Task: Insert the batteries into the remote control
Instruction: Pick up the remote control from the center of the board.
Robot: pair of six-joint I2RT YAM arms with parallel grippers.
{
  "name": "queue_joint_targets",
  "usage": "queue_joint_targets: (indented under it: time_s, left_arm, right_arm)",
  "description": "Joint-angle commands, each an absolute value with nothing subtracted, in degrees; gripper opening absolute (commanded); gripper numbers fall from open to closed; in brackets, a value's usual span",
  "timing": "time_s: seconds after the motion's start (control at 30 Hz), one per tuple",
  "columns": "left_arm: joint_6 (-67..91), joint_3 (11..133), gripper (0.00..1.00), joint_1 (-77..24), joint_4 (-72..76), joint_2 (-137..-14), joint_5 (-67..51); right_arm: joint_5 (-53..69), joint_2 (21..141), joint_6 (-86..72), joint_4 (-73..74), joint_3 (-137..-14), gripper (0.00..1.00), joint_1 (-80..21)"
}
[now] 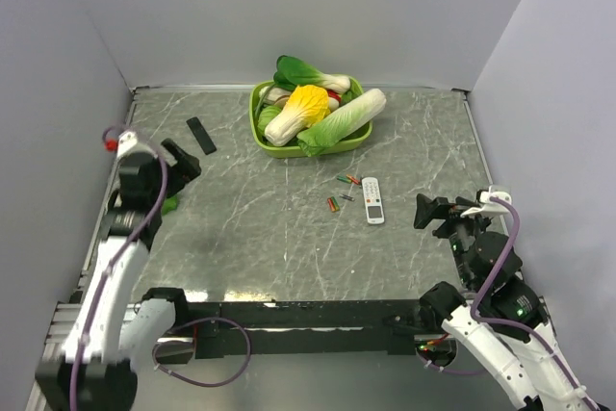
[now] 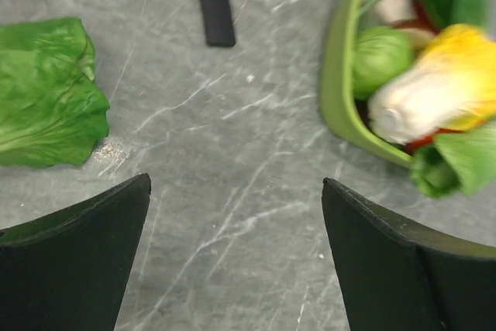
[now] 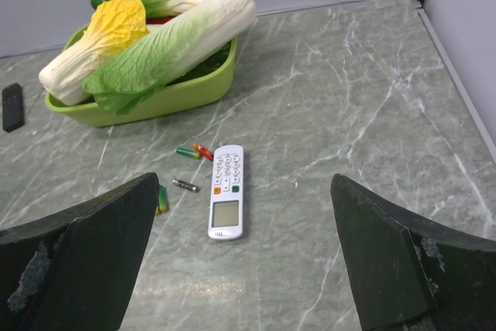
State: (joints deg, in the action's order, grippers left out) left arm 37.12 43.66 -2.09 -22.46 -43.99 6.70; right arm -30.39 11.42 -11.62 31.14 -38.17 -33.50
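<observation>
The remote control (image 1: 200, 135), a slim black bar, lies flat at the back left of the table; it also shows in the left wrist view (image 2: 215, 1) and at the left edge of the right wrist view (image 3: 12, 106). Several small green and red batteries (image 1: 342, 190) lie scattered at mid-table, just left of a white remote (image 1: 373, 200). My left gripper (image 1: 183, 163) hangs open and empty over bare table (image 2: 236, 180), short of the black remote. My right gripper (image 1: 433, 211) is open and empty (image 3: 245, 177), right of the batteries (image 3: 188, 153).
A green basket (image 1: 258, 132) of toy vegetables stands at the back centre. A loose green cabbage (image 1: 170, 204) lies by the left arm (image 2: 43, 94). The white remote (image 3: 226, 191) lies face up. Grey walls close off the left, back and right sides.
</observation>
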Motion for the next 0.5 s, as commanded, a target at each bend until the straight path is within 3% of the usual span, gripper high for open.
queue_joint_targets:
  time_s: [0.0,0.2,0.47]
  left_arm:
    - [39.5,50.9,0.97,-2.2,-22.1,-60.7,9.0]
    - [41.7,65.9,0.97,-2.2,-26.7,-85.5,14.1]
    - [41.3,88.7,0.97,-2.2,-30.9,-109.2,18.5]
  right_arm:
    - [-29.7,10.5,-10.2,29.4,-37.4,1.00,-33.5]
    - [-28.0,9.3,-9.2,28.6,-36.8,1.00,-33.4]
    - [-27.7,8.8,-9.5,29.0,-36.7,1.00,-33.5]
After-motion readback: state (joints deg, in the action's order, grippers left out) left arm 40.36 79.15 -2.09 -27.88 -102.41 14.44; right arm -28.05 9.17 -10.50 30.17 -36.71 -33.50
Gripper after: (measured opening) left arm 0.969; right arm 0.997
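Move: The black remote lies roughly 24 cm straight ahead of the left hand and about 18 cm below it. The lettuce leaf is some 14 cm to this hand's left, about 7 cm ahead; the vegetable basket's middle is around 38 cm to its right and 29 cm ahead, both also well below. From the right hand the black remote is some 30 cm ahead, 68 cm left and 23 cm below. The open left hand swoops forward about 16 cm and down 11 towards the black remote, tipping some 30 degrees downward. ##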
